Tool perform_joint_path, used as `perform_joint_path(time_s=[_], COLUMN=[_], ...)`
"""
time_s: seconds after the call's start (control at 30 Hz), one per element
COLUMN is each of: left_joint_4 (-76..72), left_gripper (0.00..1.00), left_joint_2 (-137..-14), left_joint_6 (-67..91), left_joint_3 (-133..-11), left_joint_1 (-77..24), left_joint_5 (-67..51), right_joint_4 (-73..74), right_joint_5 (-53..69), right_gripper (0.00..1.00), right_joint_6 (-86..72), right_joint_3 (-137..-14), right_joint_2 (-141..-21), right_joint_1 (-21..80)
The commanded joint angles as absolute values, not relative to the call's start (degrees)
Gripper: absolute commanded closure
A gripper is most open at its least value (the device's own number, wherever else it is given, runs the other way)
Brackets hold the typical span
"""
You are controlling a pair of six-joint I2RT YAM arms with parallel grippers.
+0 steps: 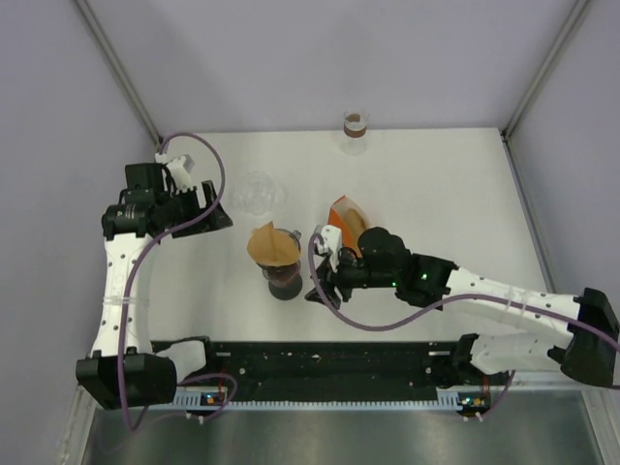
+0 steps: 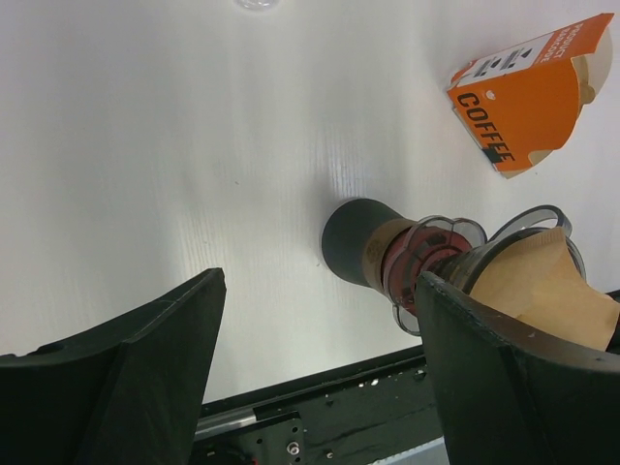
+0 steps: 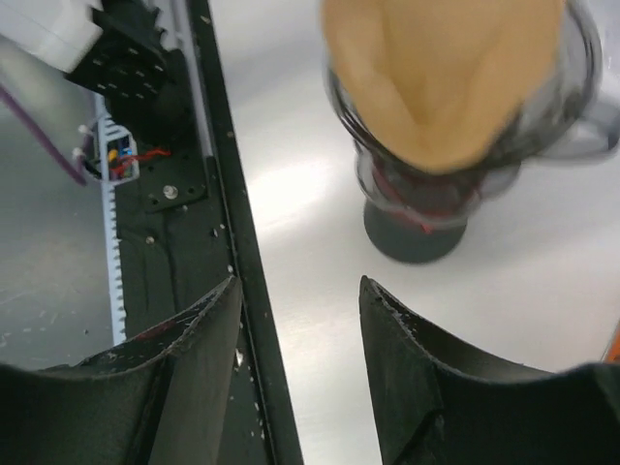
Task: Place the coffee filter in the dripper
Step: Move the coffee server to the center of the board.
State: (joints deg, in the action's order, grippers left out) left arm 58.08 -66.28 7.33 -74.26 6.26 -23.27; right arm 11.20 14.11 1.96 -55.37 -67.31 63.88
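Observation:
The brown paper coffee filter (image 1: 272, 244) sits in the clear glass dripper (image 1: 291, 260), which rests on a dark stand (image 1: 285, 287) at the table's middle. The filter's top edge rises above the rim. My right gripper (image 1: 319, 288) hangs just right of the stand, open and empty. In the right wrist view the filter (image 3: 446, 77) fills the dripper (image 3: 550, 131) ahead of the open gripper (image 3: 298, 283). My left gripper (image 1: 211, 209) is open and empty, well to the left. The left wrist view shows the gripper (image 2: 322, 281), filter (image 2: 544, 286) and dripper (image 2: 542, 218).
An orange coffee-filter box (image 1: 350, 219) lies behind my right wrist, also in the left wrist view (image 2: 531, 97). A clear glass vessel (image 1: 258, 192) stands behind the dripper, and a small jar (image 1: 356, 131) at the far edge. A black rail (image 1: 329, 363) runs along the near edge.

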Motion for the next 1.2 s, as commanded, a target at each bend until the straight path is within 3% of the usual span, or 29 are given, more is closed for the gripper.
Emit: perform_joint_path(time_s=[0.0, 0.17, 0.37, 0.57, 1.17], left_joint_4=[54.6, 54.4, 54.2, 54.3, 57.7], left_gripper=[0.16, 0.16, 0.16, 0.16, 0.16], left_joint_2=[-65.9, -65.2, -65.0, -64.8, -64.5], left_joint_6=[8.0, 8.0, 8.0, 8.0, 6.8], left_joint_3=[-73.0, -72.6, -72.1, -72.2, -81.3], left_joint_1=[7.3, 7.6, 7.9, 8.4, 9.8], left_joint_5=[-25.6, -25.8, -25.9, -25.8, -18.6], right_joint_4=[-9.3, -23.2, -50.0, -61.9, -55.2], right_joint_5=[22.2, 22.5, 21.9, 21.8, 21.7], right_gripper=[0.50, 0.57, 0.74, 0.80, 0.82], right_joint_6=[-17.4, -26.3, -39.7, -47.7, -47.1], right_joint_3=[-43.5, -35.1, -26.7, -27.8, -47.4], right_joint_2=[-65.9, -73.3, -85.3, -98.5, -115.4], right_joint_1=[55.0, 53.8, 54.4, 54.9, 54.4])
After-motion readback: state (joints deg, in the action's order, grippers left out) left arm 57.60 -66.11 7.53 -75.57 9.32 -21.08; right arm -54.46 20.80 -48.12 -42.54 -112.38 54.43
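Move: The coffee server stands about 10 cm to the right hand's left and 7 cm ahead, its middle some 16 cm lower. The dripper with its filter sits on top of the server, only about 5 cm below this hand. The coffee package lies roughly 18 cm ahead and 6 cm to the right, down on the table; the clear dish is about 25 cm beyond the server. From the left hand, the server is some 16 cm to the right, 8 cm back and well below. Down beside the server's lower right side goes the right hand, about 19 cm from its height above the table, rolling some 45 degrees about its fingers as they draw from half open to nearly shut. From low down it turns forward and left, rising slightly, and its fingertips come against the server's lower body and push it along the table, forward and to the left. ##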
